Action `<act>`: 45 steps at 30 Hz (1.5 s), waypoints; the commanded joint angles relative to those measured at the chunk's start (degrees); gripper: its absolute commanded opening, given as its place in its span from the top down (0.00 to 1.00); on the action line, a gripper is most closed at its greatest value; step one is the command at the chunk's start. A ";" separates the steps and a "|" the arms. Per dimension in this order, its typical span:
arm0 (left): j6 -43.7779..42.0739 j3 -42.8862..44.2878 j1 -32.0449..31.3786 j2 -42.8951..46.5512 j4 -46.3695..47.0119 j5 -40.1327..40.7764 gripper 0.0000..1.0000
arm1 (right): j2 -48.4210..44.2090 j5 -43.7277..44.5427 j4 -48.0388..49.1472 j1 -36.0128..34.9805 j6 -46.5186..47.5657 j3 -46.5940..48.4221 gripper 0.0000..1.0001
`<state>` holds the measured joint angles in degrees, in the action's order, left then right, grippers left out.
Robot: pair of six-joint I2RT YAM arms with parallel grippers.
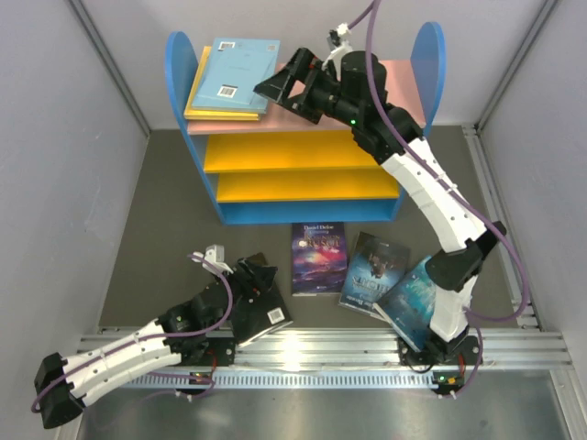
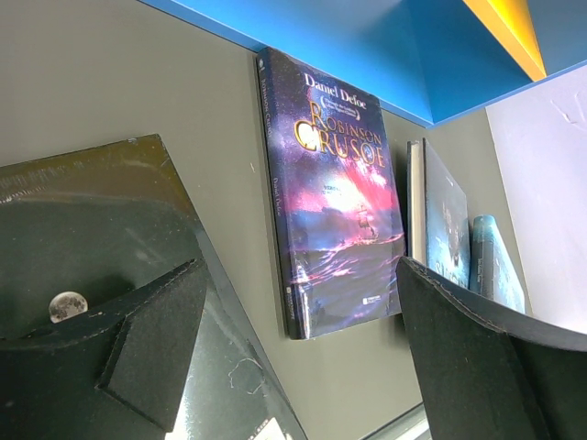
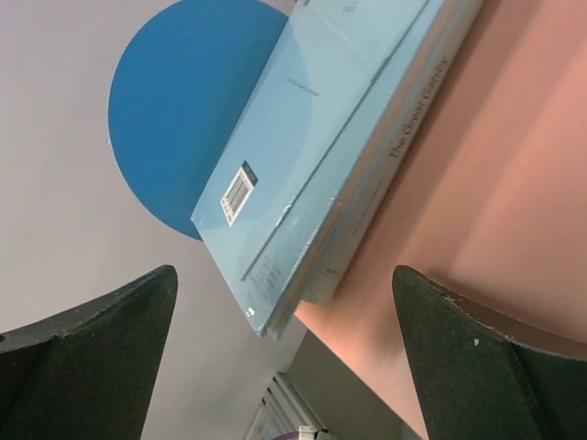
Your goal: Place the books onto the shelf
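Note:
The shelf point(image 1: 303, 197) stands at the back. A light blue book point(image 1: 237, 70) lies on a yellow book point(image 1: 204, 103) at the left of its pink top board point(image 1: 404, 87). My right gripper point(image 1: 275, 90) hovers open over that board, just right of the stack and holding nothing; the light blue book point(image 3: 303, 137) lies within the pink board's front edge. My left gripper point(image 1: 252, 280) is open low over a black book point(image 1: 266, 312) on the table. One finger is above the black book's cover point(image 2: 83, 211). A purple-blue book point(image 1: 317, 258), a dark teal book point(image 1: 373, 269) and a teal book point(image 1: 413, 295) lie flat.
Grey walls close in on both sides. An aluminium rail point(image 1: 321, 348) runs along the near edge by the arm bases. The right arm stretches over the teal book. Two yellow lower boards point(image 1: 293, 151) of the shelf hold nothing.

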<state>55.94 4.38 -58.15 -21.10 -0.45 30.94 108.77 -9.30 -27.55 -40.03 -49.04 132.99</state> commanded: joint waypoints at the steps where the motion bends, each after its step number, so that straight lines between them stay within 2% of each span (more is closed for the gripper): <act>1: 0.48 -0.34 0.05 0.80 0.62 0.88 0.11 | -6.54 -0.63 0.21 3.64 2.10 -4.21 0.00; 2: 0.48 -0.34 0.05 0.80 0.62 0.88 0.11 | -7.51 -0.63 0.48 4.25 2.28 -5.36 0.00; 3: 0.48 -0.34 0.05 0.80 0.62 0.88 0.11 | -8.48 -0.63 1.35 5.48 2.80 -7.63 0.07; 5: 0.48 -0.34 0.05 0.63 0.71 0.96 0.11 | -10.59 0.15 3.46 6.36 2.98 -9.49 0.31; 6: 0.48 -0.34 0.05 0.62 0.80 0.88 0.11 | -11.03 0.33 3.99 7.06 3.24 -10.55 0.50; 9: 0.48 -0.34 0.05 0.36 0.89 0.88 0.11 | -10.51 0.69 6.36 7.34 4.38 -10.29 0.83; 15: 0.57 -0.34 0.05 0.36 0.98 0.88 0.11 | -2.52 3.14 7.51 5.93 6.76 -3.89 0.99; 22: 0.66 -0.34 0.05 0.36 0.89 0.88 0.12 | 5.56 6.66 8.12 2.95 6.76 1.66 1.00; 34: 0.84 -0.69 0.05 1.15 0.80 0.88 0.12 | 8.73 14.22 9.45 -3.12 8.34 5.88 1.00; 39: 0.83 -0.78 0.05 1.50 0.71 0.88 0.12 | 9.88 19.84 8.65 -7.16 12.29 8.77 1.00; 45: 1.01 -0.78 0.05 2.47 -0.94 0.88 0.12 | 10.94 20.55 7.34 -7.87 12.47 9.13 1.00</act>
<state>56.86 4.10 -58.15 -19.49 -0.56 31.11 118.69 13.04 -20.43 -45.47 -37.45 139.92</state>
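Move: The right hand, wide open at the blue book's near right corner, has that book's middle about 9 cm left and 5 cm ahead, 2 cm lower; it overhangs the yellow book beneath, whose middle is 11 cm left, 4 cm ahead and 4 cm below. The shelf's blue left side panel rises some 20 cm left and 5 cm ahead, about level. From the idle left hand the blue book lies roughly 26 cm ahead, 5 cm left and 33 cm up. Right hand shuts, swings 7 cm right, then forward and about 9 cm left against the blue book's edge. ##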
